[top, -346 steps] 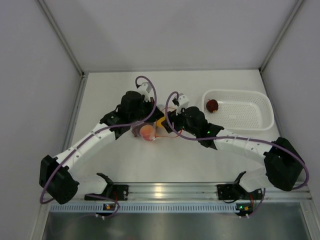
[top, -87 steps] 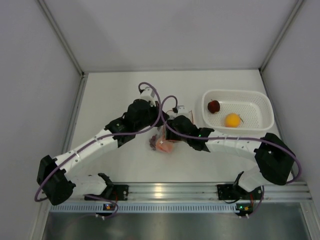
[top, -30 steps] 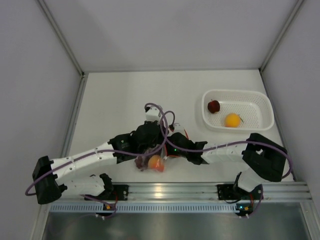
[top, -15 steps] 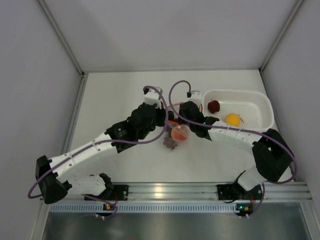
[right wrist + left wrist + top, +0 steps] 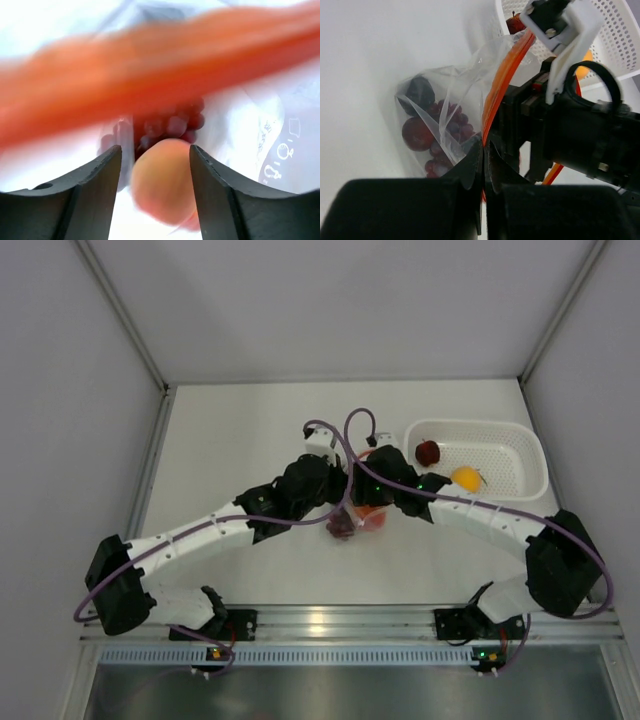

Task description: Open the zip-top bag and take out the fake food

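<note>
The clear zip-top bag (image 5: 451, 95) hangs below my left gripper (image 5: 485, 147), which is shut on its orange zip strip (image 5: 507, 75). A grape bunch (image 5: 454, 125) and dark red pieces (image 5: 416, 134) lie in the bag's bottom. In the right wrist view the strip (image 5: 150, 85) crosses blurred in front. My right gripper (image 5: 155, 155) reaches into the bag's mouth, its fingers open around the orange-red peach (image 5: 165, 185), which is blurred with a gap beside it. Grapes (image 5: 172, 125) show behind it. From above, both grippers meet over the bag (image 5: 345, 525) mid-table.
The white perforated basket (image 5: 530, 455) stands at the back right, close to the right arm. It holds a dark red fruit (image 5: 427, 451) and an orange-yellow round fruit (image 5: 465, 477). Walls bound the table at left, right and back.
Over the last second both arms carried the bag from near the front edge back toward the table's middle, then slightly right. The right gripper's fingers are still open around the peach.
</note>
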{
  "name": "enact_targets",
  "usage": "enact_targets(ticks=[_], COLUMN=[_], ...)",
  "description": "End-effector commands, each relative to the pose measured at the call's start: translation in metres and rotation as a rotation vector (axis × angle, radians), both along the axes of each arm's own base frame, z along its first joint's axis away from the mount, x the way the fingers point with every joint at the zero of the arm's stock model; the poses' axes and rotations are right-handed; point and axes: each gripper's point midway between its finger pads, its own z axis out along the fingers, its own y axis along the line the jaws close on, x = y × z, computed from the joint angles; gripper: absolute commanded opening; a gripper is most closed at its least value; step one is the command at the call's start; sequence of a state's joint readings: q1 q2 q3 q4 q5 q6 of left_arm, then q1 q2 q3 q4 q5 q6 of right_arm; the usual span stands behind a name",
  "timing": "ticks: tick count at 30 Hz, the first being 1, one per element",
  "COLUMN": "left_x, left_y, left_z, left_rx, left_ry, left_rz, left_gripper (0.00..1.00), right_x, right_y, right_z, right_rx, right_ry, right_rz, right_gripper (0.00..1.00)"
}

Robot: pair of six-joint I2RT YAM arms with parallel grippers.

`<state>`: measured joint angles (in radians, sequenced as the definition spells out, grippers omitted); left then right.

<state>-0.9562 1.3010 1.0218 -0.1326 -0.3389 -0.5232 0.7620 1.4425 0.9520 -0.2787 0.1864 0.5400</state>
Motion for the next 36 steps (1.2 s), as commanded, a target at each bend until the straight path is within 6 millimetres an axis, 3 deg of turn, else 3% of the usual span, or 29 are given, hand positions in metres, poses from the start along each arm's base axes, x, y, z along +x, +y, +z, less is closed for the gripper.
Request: enact_targets(ticks=[1,4,10,18,26,34,36], left_x=[-0.003,-0.007,-0.012,-0.013,-0.012,-0.017,-0.018], left_y=[-0.013,-0.017,-0.028,-0.033,-0.032,-0.041,-0.042], left_z=[0.010,0.008,0.007,-0.004,-0.020,-0.026,-0.026], left_rx=[-0.105,-0.114,-0.135,-0.130,-0.111,-0.101,-0.101], left_ry=[0.022,0.037,0.069,0.097,0.124,0.141,0.142], left_rz=[-0.015,-0.038,-0.085,-0.094,-0.073,-0.099,-0.103], left_gripper=[0.00,0.00,0.00,0.00,0.00,0.00,0.00], right_x=[-0.017,-0.024,-0.026,-0.034,-0.064,-0.072,-0.074], right_y=[0.006,-0.004,-0.034,-0.031,-0.029,-0.036,-0.037], right_z=[0.033,0.030,-0.005,-0.025,-0.050,-0.082,-0.087], right_rx=[0.089,0.055,-0.073,-0.041,-0.030,-0.057,-0.072], right_ry=[-0.002,0.001,0.034,0.072,0.173,0.219,0.233], right_rz=[0.090,0.095,0.010,0.000,0.067,0.018,0.021], right_gripper=[0.58,0.62,0.63,0.60,0.76,0.78,0.88])
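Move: The peach in the bag lies almost straight below the right hand, about 7 cm down and 1 cm back. Beside it the grapes are some 7 cm to the right hand's left and 1 cm farther out; the white basket's middle is about 25 cm right and 14 cm ahead. From the left hand, already gripping the orange zip rim, the peach is roughly 14 cm below, 4 cm right and 2 cm ahead. Keeping its pinch on the orange rim, the left hand eases down about 4 cm, right and slightly back, fingers tipping down. The right hand, working at the bag mouth, first lifts some 3 cm, then sinks past its starting height while drawing back, ending about 5 cm lower and 5 cm back, slightly right; its half-open fingers spread wide until they straddle the peach. ##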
